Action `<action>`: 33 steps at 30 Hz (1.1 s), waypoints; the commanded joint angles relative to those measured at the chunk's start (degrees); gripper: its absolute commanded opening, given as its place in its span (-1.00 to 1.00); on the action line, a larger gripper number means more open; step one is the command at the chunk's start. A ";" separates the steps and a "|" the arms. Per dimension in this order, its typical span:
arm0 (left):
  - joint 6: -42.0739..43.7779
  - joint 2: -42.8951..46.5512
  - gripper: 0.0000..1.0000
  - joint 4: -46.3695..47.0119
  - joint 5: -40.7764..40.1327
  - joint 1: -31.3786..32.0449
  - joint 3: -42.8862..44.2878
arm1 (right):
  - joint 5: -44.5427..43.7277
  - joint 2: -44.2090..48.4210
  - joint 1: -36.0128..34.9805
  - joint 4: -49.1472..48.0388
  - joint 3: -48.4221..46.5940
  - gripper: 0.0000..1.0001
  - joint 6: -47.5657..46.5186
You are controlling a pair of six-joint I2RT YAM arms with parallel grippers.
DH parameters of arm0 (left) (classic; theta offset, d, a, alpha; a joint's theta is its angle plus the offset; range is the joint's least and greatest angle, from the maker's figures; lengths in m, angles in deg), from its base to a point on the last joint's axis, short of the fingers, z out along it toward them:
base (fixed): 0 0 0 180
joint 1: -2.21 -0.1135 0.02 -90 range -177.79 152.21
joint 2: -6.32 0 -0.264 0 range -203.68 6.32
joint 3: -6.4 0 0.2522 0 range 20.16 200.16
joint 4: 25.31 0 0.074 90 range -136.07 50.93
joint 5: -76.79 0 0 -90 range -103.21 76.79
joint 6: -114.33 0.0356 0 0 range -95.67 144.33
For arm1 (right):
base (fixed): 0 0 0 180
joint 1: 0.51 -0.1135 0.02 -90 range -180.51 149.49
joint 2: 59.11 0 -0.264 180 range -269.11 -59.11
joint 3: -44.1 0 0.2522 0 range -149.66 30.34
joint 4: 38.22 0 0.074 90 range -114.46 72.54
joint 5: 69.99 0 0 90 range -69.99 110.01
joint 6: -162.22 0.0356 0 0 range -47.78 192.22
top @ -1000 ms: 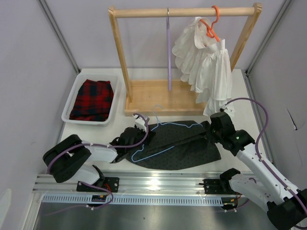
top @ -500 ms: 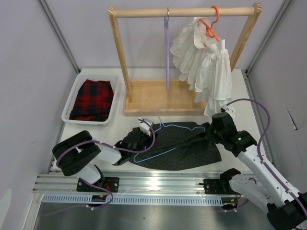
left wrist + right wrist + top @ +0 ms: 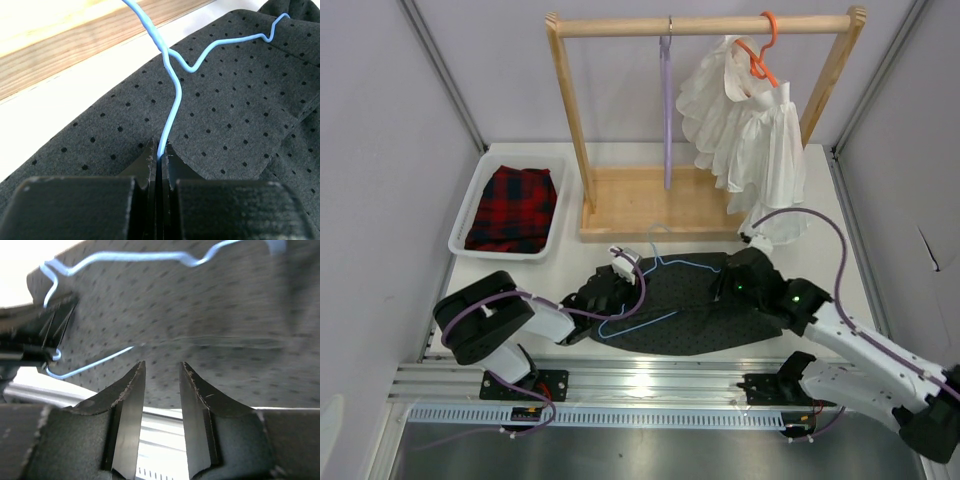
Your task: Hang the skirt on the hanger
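Note:
The dark dotted skirt lies flat on the table in front of the rack. The pale blue wire hanger lies partly on top of it, hook toward the rack. My left gripper is shut on the hanger's wire at the skirt's left edge; the left wrist view shows the hanger pinched between the jaws over the skirt. My right gripper is open and empty, low over the skirt's middle; its view shows the skirt and the hanger past its jaws.
A wooden rack stands behind with a lilac hanger and a white ruffled garment on an orange hanger. A white bin at the left holds a red-black plaid garment.
My right gripper has moved left from the skirt's right end to over its middle. The left gripper shifted right earlier and now holds still on the hanger.

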 commanded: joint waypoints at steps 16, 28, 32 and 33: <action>1.99 -0.77 -1.00 0.64 -0.44 0.31 4.24 | -3.39 -25.80 -12.99 -22.57 1.12 0.17 7.90; 1.64 -0.68 -1.00 0.64 -0.70 0.31 3.62 | -5.05 -27.57 -13.08 -23.45 4.11 0.34 15.36; 1.73 -0.50 -1.00 0.64 -0.61 0.31 3.53 | -6.81 -26.86 -13.17 -24.50 5.78 0.38 19.32; 1.81 -0.50 -1.00 0.64 -0.61 0.39 3.62 | -7.94 -27.04 -13.17 -24.41 5.87 0.38 19.85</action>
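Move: The right hand, empty and part open, goes for the waistband edge of the dark dotted skirt's upper layer, about 8 cm to its left, 1 cm ahead and some 12 cm below. The left gripper, pinching the blue hanger, is roughly 16 cm left and 9 cm ahead of the right hand; the hanger's right shoulder is about 11 cm straight ahead of it. From the left hand, that stretch of edge lies about 7 cm right, 9 cm back and 4 cm lower. Down and to the left, the right hand swings in over the skirt towards the waistband edge, about 9 cm left early on, then mostly sinking to some 10 cm lower. Its fingers spread wider and tip roughly 10 degrees further down, ending astride the edge. The left hand keeps its pinch on the hanger, easing it about 1 cm forward and right. ##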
